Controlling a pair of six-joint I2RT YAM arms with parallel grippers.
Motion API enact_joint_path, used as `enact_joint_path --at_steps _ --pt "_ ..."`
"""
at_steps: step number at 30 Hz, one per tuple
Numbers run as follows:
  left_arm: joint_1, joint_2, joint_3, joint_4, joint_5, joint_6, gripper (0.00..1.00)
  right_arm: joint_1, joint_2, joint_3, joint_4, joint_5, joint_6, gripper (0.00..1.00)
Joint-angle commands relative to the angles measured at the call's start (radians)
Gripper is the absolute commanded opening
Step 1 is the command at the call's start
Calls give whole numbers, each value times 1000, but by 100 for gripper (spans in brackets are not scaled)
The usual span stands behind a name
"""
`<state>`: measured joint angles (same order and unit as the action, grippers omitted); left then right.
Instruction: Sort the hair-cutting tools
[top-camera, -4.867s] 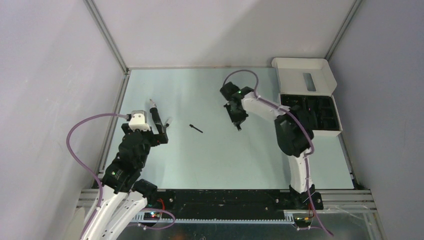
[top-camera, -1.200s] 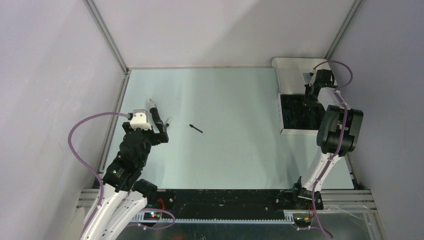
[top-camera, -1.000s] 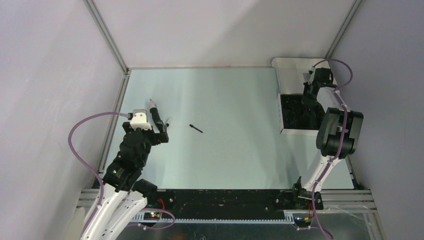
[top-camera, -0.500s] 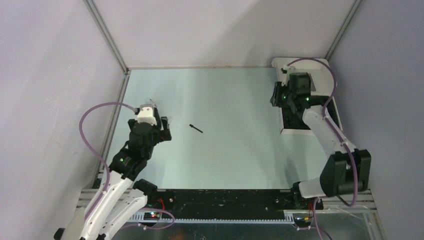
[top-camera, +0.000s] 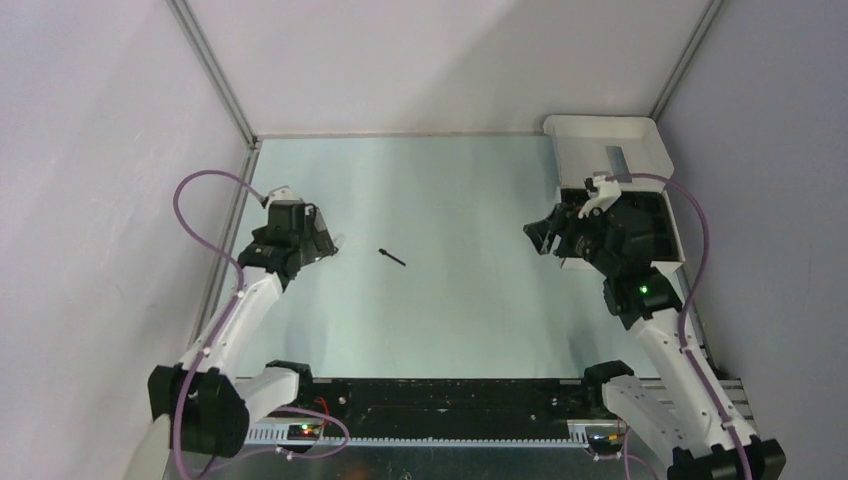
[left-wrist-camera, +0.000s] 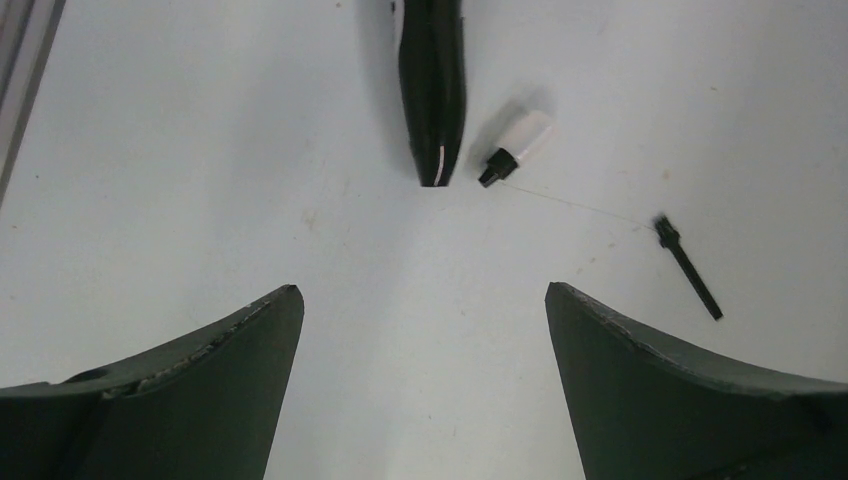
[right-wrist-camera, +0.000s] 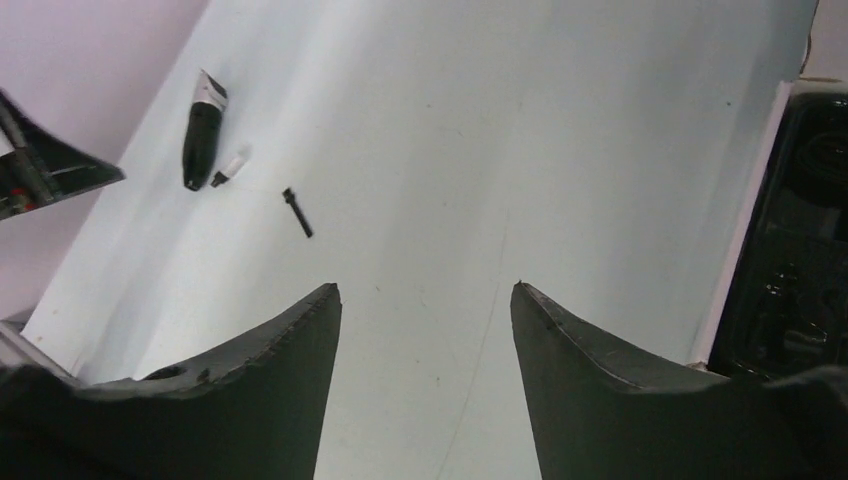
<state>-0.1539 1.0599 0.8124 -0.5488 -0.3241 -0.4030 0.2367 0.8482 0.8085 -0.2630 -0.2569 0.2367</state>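
Note:
A black tapered trimmer body (left-wrist-camera: 432, 90) with a silver tip lies on the table just ahead of my left gripper (left-wrist-camera: 422, 300), which is open and empty. A small black-and-white piece (left-wrist-camera: 515, 150) sits right beside the trimmer's end. Further right lies a thin black stick (left-wrist-camera: 688, 268) (top-camera: 392, 257). In the top view the left gripper (top-camera: 318, 243) covers the trimmer body. My right gripper (top-camera: 540, 238) hovers open and empty just left of the white box (top-camera: 590, 140). Its wrist view shows the trimmer body (right-wrist-camera: 203, 135), the small piece (right-wrist-camera: 229, 168) and the stick (right-wrist-camera: 298, 213) far off.
The white box stands at the back right, lid up, its black moulded insert (right-wrist-camera: 800, 250) holding dark pieces. A metal frame rail (top-camera: 225, 240) runs along the table's left edge close to the left arm. Grey walls close in three sides.
The right arm has swung from over the box to its left side, and its jaws have opened. The left arm has stretched forward over the trimmer body.

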Motion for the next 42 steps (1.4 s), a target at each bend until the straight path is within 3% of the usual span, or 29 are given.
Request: enact_joint_path --at_steps 1,8,12,15,25,34,39,42 --pt "78 91 84 57 86 -37 98 -36 -107 -77 113 -122 67 70" --pt "148 325 180 115 157 -20 97 -72 -204 -145 168 -219 98 84" --pt "216 461 230 131 218 -8 90 -74 -221 -162 150 -190 96 89" --pt "252 550 275 117 244 9 83 -73 -223 -165 144 -174 95 99" --pt "261 703 317 110 280 50 69 -76 -203 -182 169 -136 129 99" --pt "257 766 359 60 300 55 49 -89 -220 -198 193 -130 186 99" --pt "255 728 372 43 291 63 24 -105 -187 -198 192 -210 175 99" --pt "251 636 364 34 250 70 15 -107 -170 -198 195 -253 172 99"
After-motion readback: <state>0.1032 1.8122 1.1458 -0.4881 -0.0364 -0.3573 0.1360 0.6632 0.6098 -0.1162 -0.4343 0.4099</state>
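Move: The trimmer lies about 13 cm ahead of the open left hand, 5 cm to its left and 12 cm below, its dark handle pointing back towards the robot. The little white-and-black bottle is about 10 cm ahead and 3 cm right of that hand; the small brush is about 6 cm ahead and 17 cm right, both some 13 cm below. From the right hand the trimmer is roughly 60 cm left, 13 cm ahead and 23 cm below. The trimmer's dark handle gets pinched near its rear end by the left fingers: the left hand reaches about 9 cm forward and a little left, then mostly sinks, some 12 cm in all, tipping about 20 degrees further down while the fingers close to roughly half open. The right hand eases back about 3 cm, rolls slightly and opens fully, empty. ##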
